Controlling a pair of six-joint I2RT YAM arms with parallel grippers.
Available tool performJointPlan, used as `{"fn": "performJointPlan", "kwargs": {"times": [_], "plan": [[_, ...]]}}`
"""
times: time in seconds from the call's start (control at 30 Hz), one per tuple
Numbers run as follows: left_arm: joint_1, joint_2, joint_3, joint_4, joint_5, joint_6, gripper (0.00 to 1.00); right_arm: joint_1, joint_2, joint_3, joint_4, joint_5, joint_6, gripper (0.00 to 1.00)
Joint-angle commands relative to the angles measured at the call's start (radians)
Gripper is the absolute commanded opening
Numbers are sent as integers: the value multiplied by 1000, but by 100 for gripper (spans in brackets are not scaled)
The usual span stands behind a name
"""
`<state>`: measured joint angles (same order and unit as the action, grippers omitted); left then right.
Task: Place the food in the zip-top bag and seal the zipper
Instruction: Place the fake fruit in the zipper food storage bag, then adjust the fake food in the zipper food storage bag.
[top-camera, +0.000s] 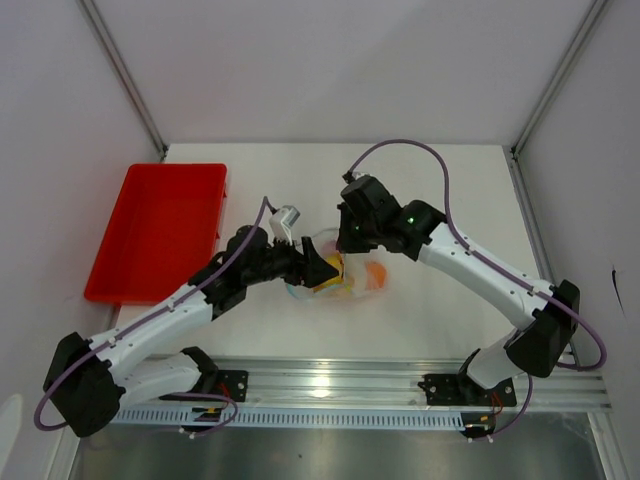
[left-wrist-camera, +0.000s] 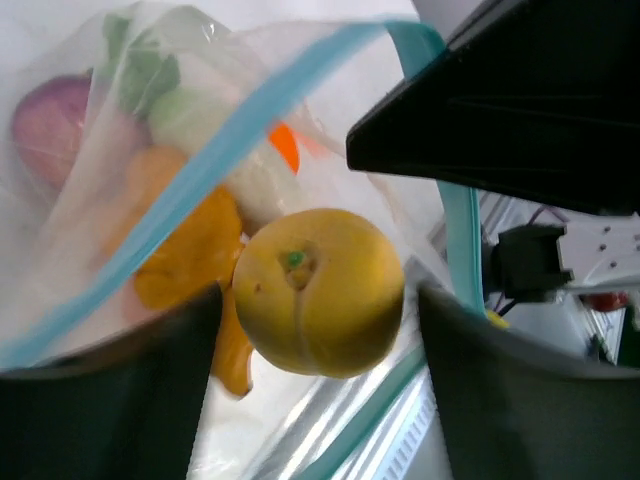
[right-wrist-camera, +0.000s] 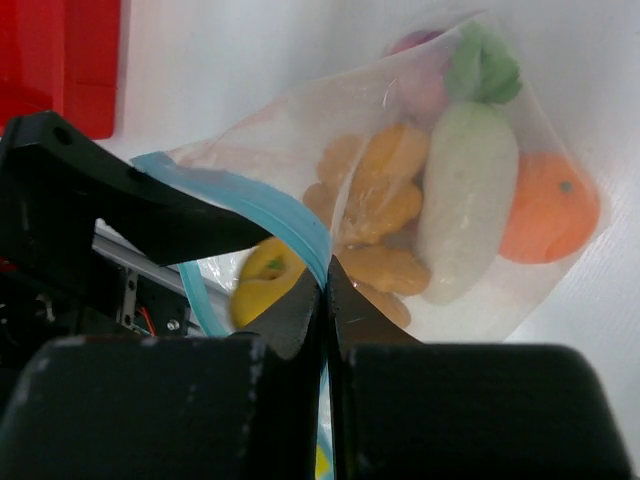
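The clear zip-top bag (top-camera: 352, 277) lies mid-table between both arms. Inside it are a white radish with a green top (right-wrist-camera: 468, 200), an orange fruit (right-wrist-camera: 548, 208), orange-brown pieces (right-wrist-camera: 382, 205) and a purple piece (left-wrist-camera: 48, 125). My right gripper (right-wrist-camera: 327, 275) is shut on the blue-teal zipper (right-wrist-camera: 260, 205) and holds the mouth up. My left gripper (left-wrist-camera: 320, 305) is open at the bag's mouth. A yellow peach-like fruit (left-wrist-camera: 320, 290) sits between its fingers (left-wrist-camera: 110, 395), with a thin gap on each side.
A red tray (top-camera: 160, 230) stands at the left, beside the left arm. The aluminium rail (top-camera: 400, 385) runs along the near edge. White walls enclose the table on three sides.
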<state>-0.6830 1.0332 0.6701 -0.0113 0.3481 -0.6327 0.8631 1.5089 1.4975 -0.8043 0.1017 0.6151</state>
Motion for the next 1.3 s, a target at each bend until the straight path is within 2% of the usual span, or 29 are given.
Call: {"fn": "performJointPlan", "kwargs": {"times": [0.0, 0.1, 0.17, 0.23, 0.37, 0.4, 0.43, 0.53, 0.6, 0.8, 1.07, 1.27], "plan": [[-23, 13, 69, 92, -116, 53, 86, 7, -39, 82, -1, 30, 3, 0], [-27, 15, 104, 106, -142, 80, 99, 4, -52, 102, -38, 29, -2, 0], [-58, -11, 118, 97, -175, 122, 99, -6, -62, 118, -71, 33, -3, 0], [-93, -36, 147, 50, -283, 177, 100, -13, -76, 113, -82, 35, -5, 0], [-134, -119, 200, -134, -415, 186, 100, -36, -127, 81, -98, 50, -9, 0], [-144, -146, 203, -154, -484, 188, 99, -42, -137, 73, -98, 52, -8, 0], [-148, -177, 200, -157, -495, 195, 100, -45, -148, 63, -93, 52, -9, 0], [-150, -295, 175, -148, -471, 218, 100, -64, -185, 24, -85, 49, -12, 0], [-150, -326, 196, -217, -474, 217, 99, -73, -211, -11, -64, 33, -14, 0], [-150, -249, 290, -444, -462, 219, 100, -78, -231, -45, -27, -8, -20, 0], [-148, -278, 253, -454, -486, 254, 100, -78, -233, -49, -35, -20, -32, 0], [-150, -184, 333, -487, -397, 291, 99, -78, -271, -103, -3, -30, -37, 0]]}}
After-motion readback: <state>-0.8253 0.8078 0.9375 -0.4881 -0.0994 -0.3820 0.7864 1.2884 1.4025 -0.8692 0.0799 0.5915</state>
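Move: The left gripper still holds the yellow fruit at the bag's mouth. The inside of the bag, where the fruit is to go, lies about 5 cm ahead of the left hand, 4 cm to its right and 13 cm below. The rim pinched by the right fingers is some 4 cm ahead, 3 right and 3 up; the orange is 7 cm ahead, 13 right and 14 down. From the right hand, the bag's inside is about 1 cm ahead, 3 right and 16 below. Open the left fingers wide to let go of the yellow fruit into the bag, easing a couple of centimetres forward, then lift about 14 cm and draw left some 6 cm, clear of the mouth, before sinking back about 6 cm. Keep the right fingers pinched on the rim, raising it about 5 cm and carrying it some 6 cm right, then settling slightly. ##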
